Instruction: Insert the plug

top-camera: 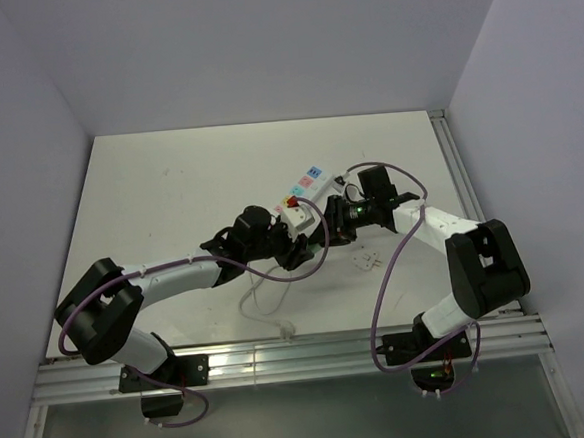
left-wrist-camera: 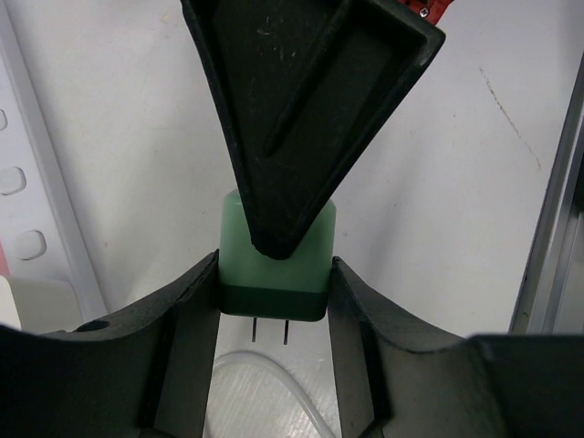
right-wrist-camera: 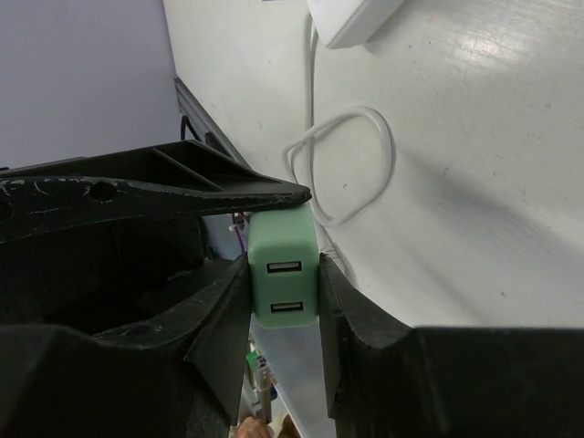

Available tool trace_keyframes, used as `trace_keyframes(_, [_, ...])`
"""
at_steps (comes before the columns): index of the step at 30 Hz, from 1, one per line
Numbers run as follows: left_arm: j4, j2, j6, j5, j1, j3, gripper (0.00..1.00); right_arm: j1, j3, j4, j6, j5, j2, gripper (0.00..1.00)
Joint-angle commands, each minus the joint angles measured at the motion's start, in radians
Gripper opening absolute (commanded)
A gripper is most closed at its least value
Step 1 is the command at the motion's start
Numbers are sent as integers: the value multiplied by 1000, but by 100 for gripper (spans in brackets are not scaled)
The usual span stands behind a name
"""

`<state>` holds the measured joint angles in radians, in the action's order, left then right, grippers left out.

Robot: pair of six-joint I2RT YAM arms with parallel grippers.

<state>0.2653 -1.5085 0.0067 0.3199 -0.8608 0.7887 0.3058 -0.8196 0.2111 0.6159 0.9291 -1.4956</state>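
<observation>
The plug (left-wrist-camera: 274,274) is a pale green charger block with a dark green end and two metal prongs pointing toward the left wrist camera. My left gripper (left-wrist-camera: 274,285) is shut on its sides at the prong end. My right gripper (right-wrist-camera: 285,278) presses both fingers on the plug (right-wrist-camera: 283,260) at the end with two USB ports. One right finger (left-wrist-camera: 301,119) lies over the plug's top in the left wrist view. In the top view both grippers (top-camera: 309,240) (top-camera: 330,221) meet just in front of the white power strip (top-camera: 305,193), and they partly hide the plug.
The power strip's cable (top-camera: 263,301) loops toward the table's near edge. A small white part (top-camera: 367,262) lies right of the grippers. Metal rails run along the right edge (top-camera: 460,177) and near edge (top-camera: 281,355). The strip's switches (left-wrist-camera: 27,242) show at far left in the left wrist view.
</observation>
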Motion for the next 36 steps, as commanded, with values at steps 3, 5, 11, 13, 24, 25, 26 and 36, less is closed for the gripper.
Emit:
trace_keyframes(3, [15, -2, 18, 8, -4, 30, 48, 7, -24, 8, 4, 19, 20, 2])
trace_keyframes(5, [15, -1, 7, 5, -4, 32, 60, 6, -27, 2, 10, 10, 26, 0])
trace_keyframes(11, [32, 50, -34, -45, 0, 4, 100, -16, -41, -10, 27, -16, 35, 0])
trace_keyframes(13, [43, 83, -45, -47, 12, -12, 99, -25, -56, 8, 12, -41, 37, 0])
trace_keyframes(24, [118, 292, -223, -227, 137, -120, 100, -30, -223, 184, -41, -360, 43, 0])
trace_keyframes(25, [103, 300, -253, -266, 138, -121, 100, -30, -240, 195, -41, -383, 37, 0])
trace_keyframes(26, [95, 301, -267, -315, 143, -123, 100, -30, -268, 214, -38, -436, 28, 0])
trace_keyframes(36, [-142, 87, -392, -469, 170, 98, 100, -63, -509, 301, -51, -621, -69, 0])
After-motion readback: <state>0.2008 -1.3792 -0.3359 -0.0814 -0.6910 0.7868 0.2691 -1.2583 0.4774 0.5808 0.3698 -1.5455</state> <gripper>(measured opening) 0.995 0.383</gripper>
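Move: The green plug sits in both grippers at once. From the right hand, the power strip's far sockets lie about 21 cm ahead and straight in line, roughly 11 cm below; the strip's middle is some 14 cm ahead and 4 cm left. A white three-pin adapter lies level with that hand, about 11 cm to its right. From the left hand, the white plug-in block on the strip's near end is about 8 cm ahead, 7 cm left and 9 cm below. Forward some 12 cm, rising about 5 cm and easing right, the right hand carries the green plug towards the strip's far sockets, its fingers tipping more steeply down and turning clockwise. First the left fingers open wide and free the plug; that hand then arcs forward and left, up and partly back down, towards the white plug-in block, turning counter-clockwise about 40 degrees. ##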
